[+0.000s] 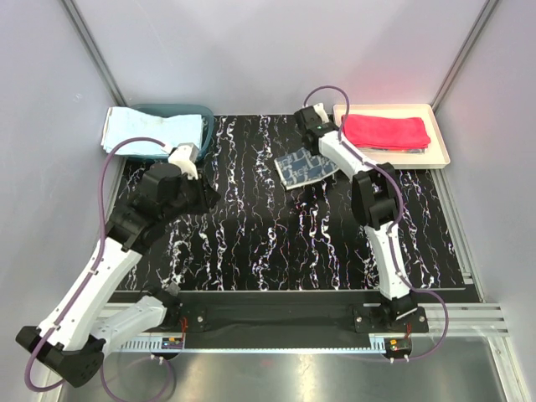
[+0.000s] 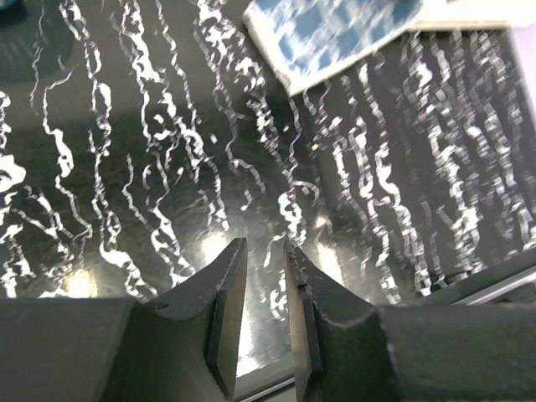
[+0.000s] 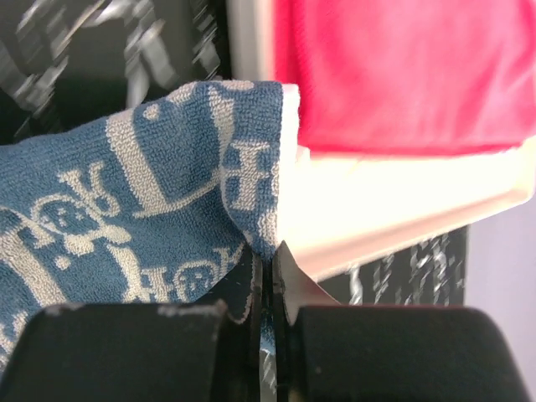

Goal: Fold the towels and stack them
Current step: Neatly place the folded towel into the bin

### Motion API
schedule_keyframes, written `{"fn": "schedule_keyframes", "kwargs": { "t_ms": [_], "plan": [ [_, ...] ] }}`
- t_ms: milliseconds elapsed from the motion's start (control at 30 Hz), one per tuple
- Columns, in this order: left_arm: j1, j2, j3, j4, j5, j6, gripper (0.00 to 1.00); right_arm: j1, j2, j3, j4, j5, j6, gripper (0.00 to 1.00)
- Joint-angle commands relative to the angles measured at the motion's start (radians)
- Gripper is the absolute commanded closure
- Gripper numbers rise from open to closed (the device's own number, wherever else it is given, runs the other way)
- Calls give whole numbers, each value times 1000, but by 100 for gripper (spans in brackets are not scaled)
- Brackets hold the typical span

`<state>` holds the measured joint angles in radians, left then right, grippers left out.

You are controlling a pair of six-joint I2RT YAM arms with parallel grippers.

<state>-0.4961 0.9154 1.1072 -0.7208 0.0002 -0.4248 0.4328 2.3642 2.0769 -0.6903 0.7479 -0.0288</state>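
A patterned blue towel (image 1: 303, 167) with pale marks lies partly lifted on the black marbled mat, just left of the cream tray (image 1: 441, 149). My right gripper (image 3: 270, 255) is shut on that towel's edge (image 3: 126, 218), close to the tray's rim (image 3: 377, 209); in the top view its fingertips (image 1: 322, 144) sit under its own arm. A red-pink towel (image 1: 387, 131) lies folded in the tray (image 3: 402, 75). A light blue towel (image 1: 146, 131) is draped over the teal basket. My left gripper (image 1: 208, 194) hangs open and empty over the mat (image 2: 266, 251), with the patterned towel (image 2: 335, 33) far ahead of it.
The teal basket (image 1: 184, 110) stands at the back left corner. The black marbled mat (image 1: 276, 243) covers the table. Grey walls close in both sides. A metal rail runs along the near edge by the arm bases.
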Motion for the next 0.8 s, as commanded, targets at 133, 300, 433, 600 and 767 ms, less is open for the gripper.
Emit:
{"fn": "schedule_keyframes", "kwargs": {
  "t_ms": [133, 300, 433, 600, 767],
  "plan": [
    [4, 14, -41, 6, -28, 95, 71, -97, 154, 366, 46, 116, -210, 100],
    [4, 39, -52, 32, -17, 135, 71, -138, 237, 502, 170, 148, -393, 100],
    [4, 37, -75, 59, -51, 158, 71, -167, 228, 511, 287, 143, -465, 100],
    [8, 20, -112, 86, -71, 176, 71, -196, 210, 489, 357, 110, -545, 100],
    [14, 0, -130, 90, -104, 181, 71, -250, 150, 410, 362, 59, -508, 100]
  ]
}}
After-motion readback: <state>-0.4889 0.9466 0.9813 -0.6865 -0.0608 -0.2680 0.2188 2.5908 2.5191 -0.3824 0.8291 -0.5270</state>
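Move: The right hand grips the blue towel by its right end. The cream bin's middle lies roughly 17 cm to its right, 8 cm ahead and 8 cm below, with the red towel in it some 15 cm right and 8 cm ahead. The held towel's middle hangs about 11 cm left, 4 cm back and 4 cm lower. From the empty left hand the bin is around 55 cm right, 38 cm ahead and 25 cm down. Right carries the still-pinched blue towel right, forward and up, some 18 cm, over the bin; left sinks 6 cm. ##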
